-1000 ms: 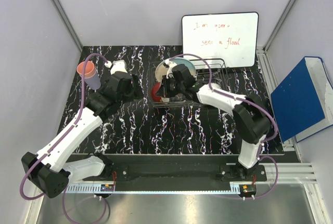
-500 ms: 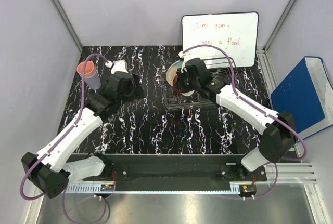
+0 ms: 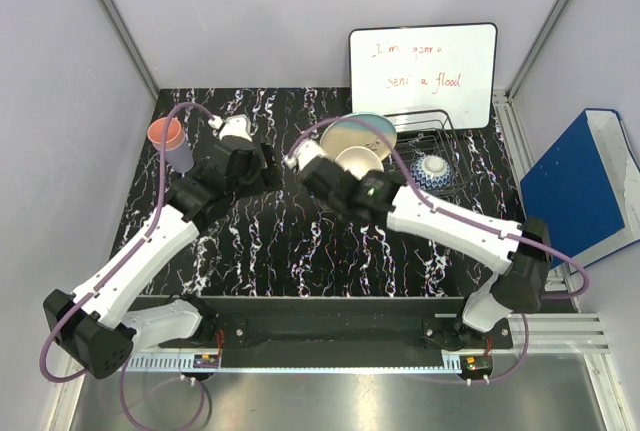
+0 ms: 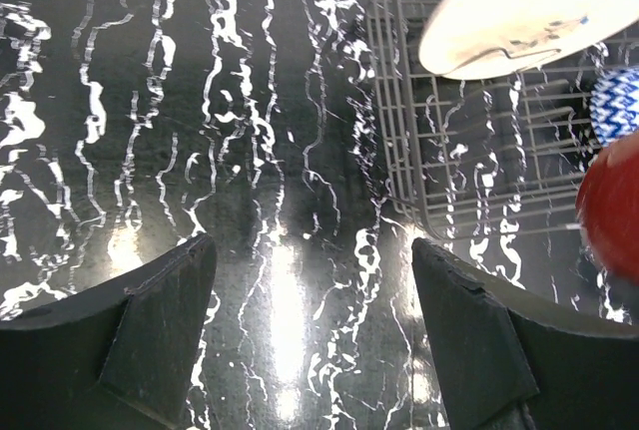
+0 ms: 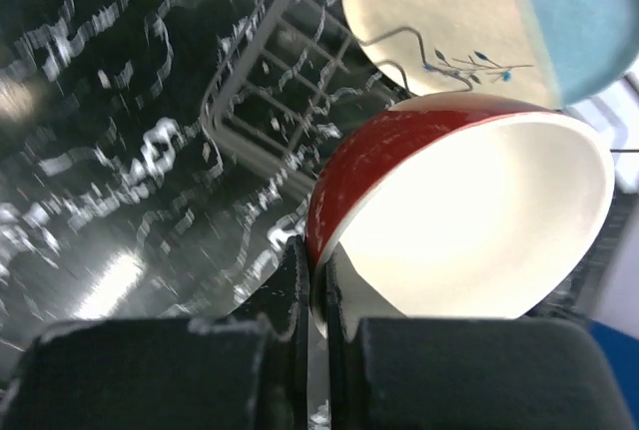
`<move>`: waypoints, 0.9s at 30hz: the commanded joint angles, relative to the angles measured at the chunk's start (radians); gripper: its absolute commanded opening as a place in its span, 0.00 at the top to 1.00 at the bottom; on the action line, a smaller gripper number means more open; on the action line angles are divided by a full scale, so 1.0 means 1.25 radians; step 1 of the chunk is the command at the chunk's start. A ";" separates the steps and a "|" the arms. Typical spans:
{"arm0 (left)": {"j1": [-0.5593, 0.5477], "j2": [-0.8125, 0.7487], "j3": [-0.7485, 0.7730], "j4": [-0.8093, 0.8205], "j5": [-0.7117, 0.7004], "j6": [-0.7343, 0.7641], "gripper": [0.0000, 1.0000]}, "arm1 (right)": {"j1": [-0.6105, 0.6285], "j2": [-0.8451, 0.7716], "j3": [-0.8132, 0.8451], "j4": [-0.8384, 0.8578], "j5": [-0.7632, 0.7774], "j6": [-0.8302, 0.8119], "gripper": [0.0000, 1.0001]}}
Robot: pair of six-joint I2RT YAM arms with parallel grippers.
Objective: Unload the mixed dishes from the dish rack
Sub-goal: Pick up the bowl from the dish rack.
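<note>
My right gripper (image 5: 319, 268) is shut on the rim of the red bowl with cream inside (image 5: 469, 211), holding it tilted in the air. From above, the bowl (image 3: 358, 161) hangs at the left end of the black wire dish rack (image 3: 425, 136). The light-blue-and-cream plate (image 3: 362, 131) leans in the rack behind it. A small blue-and-white bowl (image 3: 432, 168) sits at the rack's right. My left gripper (image 4: 310, 340) is open and empty over bare tabletop, left of the rack (image 4: 469, 171). A salmon-pink cup (image 3: 165, 134) sits on a lavender cup (image 3: 181, 160) at the table's left edge.
A white board with red writing (image 3: 422, 73) leans against the back wall behind the rack. A blue folder (image 3: 572, 196) lies off the table to the right. Grey walls close in the black marbled table (image 3: 300, 251) on the left, back and right.
My right arm has lifted the red bowl out of the rack and swung it a little to the right. The blue-and-white bowl now shows. My left arm has barely shifted.
</note>
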 commanded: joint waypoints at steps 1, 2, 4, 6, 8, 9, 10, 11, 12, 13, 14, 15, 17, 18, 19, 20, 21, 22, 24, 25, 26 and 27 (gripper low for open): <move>0.001 0.024 0.049 0.045 0.061 0.039 0.19 | 0.103 -0.075 -0.029 -0.090 0.239 -0.096 1.00; 0.001 0.024 0.053 0.044 0.070 0.045 0.19 | 0.122 -0.091 -0.038 -0.095 0.240 -0.097 1.00; 0.001 0.024 0.061 0.045 0.084 0.074 0.18 | 0.184 -0.132 -0.073 -0.096 0.240 -0.098 1.00; 0.001 0.023 0.072 0.044 0.114 0.098 0.18 | 0.250 -0.193 -0.102 -0.095 0.224 -0.101 1.00; 0.001 0.021 0.077 0.044 0.150 0.137 0.17 | 0.295 -0.253 -0.117 -0.095 0.179 -0.102 1.00; 0.001 0.020 0.085 0.044 0.159 0.165 0.16 | 0.327 -0.269 -0.129 -0.092 0.162 -0.102 1.00; 0.001 0.020 0.088 0.045 0.185 0.183 0.16 | 0.342 -0.298 -0.132 -0.090 0.123 -0.102 1.00; 0.001 0.020 0.093 0.044 0.198 0.201 0.16 | 0.356 -0.310 -0.135 -0.090 0.103 -0.108 1.00; 0.001 0.023 0.107 0.045 0.210 0.226 0.16 | 0.389 -0.317 -0.140 -0.090 0.090 -0.113 1.00; 0.001 0.023 0.115 0.043 0.258 0.239 0.16 | 0.405 -0.328 -0.142 -0.098 0.073 -0.126 1.00; 0.001 0.025 0.124 0.041 0.286 0.251 0.17 | 0.420 -0.329 -0.142 -0.102 0.067 -0.135 1.00; 0.000 0.026 0.140 0.042 0.309 0.268 0.18 | 0.436 -0.331 -0.144 -0.110 0.057 -0.142 1.00; 0.000 0.025 0.150 0.035 0.371 0.278 0.21 | 0.466 -0.328 -0.145 -0.118 0.029 -0.157 1.00; 0.000 0.020 0.152 0.030 0.388 0.289 0.21 | 0.468 -0.328 -0.150 -0.123 0.014 -0.163 1.00; -0.004 0.017 0.151 0.020 0.415 0.294 0.22 | 0.474 -0.331 -0.153 -0.124 -0.016 -0.171 1.00; -0.005 0.010 0.148 0.017 0.425 0.300 0.23 | 0.474 -0.333 -0.162 -0.123 -0.036 -0.173 1.00; -0.010 -0.001 0.140 0.011 0.432 0.310 0.23 | 0.474 -0.337 -0.170 -0.118 -0.062 -0.177 1.00; -0.016 -0.004 0.137 -0.004 0.441 0.312 0.23 | 0.474 -0.348 -0.178 -0.112 -0.109 -0.188 1.00; -0.024 -0.013 0.140 -0.029 0.442 0.317 0.23 | 0.474 -0.358 -0.199 -0.086 -0.140 -0.187 1.00; -0.036 -0.013 0.146 -0.058 0.436 0.320 0.23 | 0.474 -0.366 -0.204 -0.080 -0.164 -0.188 1.00; -0.043 -0.011 0.162 -0.074 0.429 0.321 0.22 | 0.474 -0.370 -0.211 -0.075 -0.167 -0.189 1.00; -0.052 -0.008 0.170 -0.101 0.423 0.319 0.22 | 0.474 -0.370 -0.216 -0.069 -0.169 -0.191 1.00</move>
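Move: The right hand already holds the red bowl by its rim, the bowl's middle about 5 cm ahead and 4 cm right at hand height. Clear space by the table's near edge lies some 25 cm straight back, 20 cm below. The plate stands about 12 cm ahead and 3 cm right, 12 cm lower; the patterned bowl 4 cm ahead, 22 cm right, 16 cm lower. From the left hand the red bowl is some 20 cm right, 3 cm ahead, level. Keeping its pinch on the red bowl's rim, the right hand draws back from the rack by over 20 cm towards the near table edge, arching up about 5 cm and sinking again as it turns some 45 degrees counter-clockwise. The left hand, empty and open, shifts about 7 cm right, up and finally back, swinging clockwise. ##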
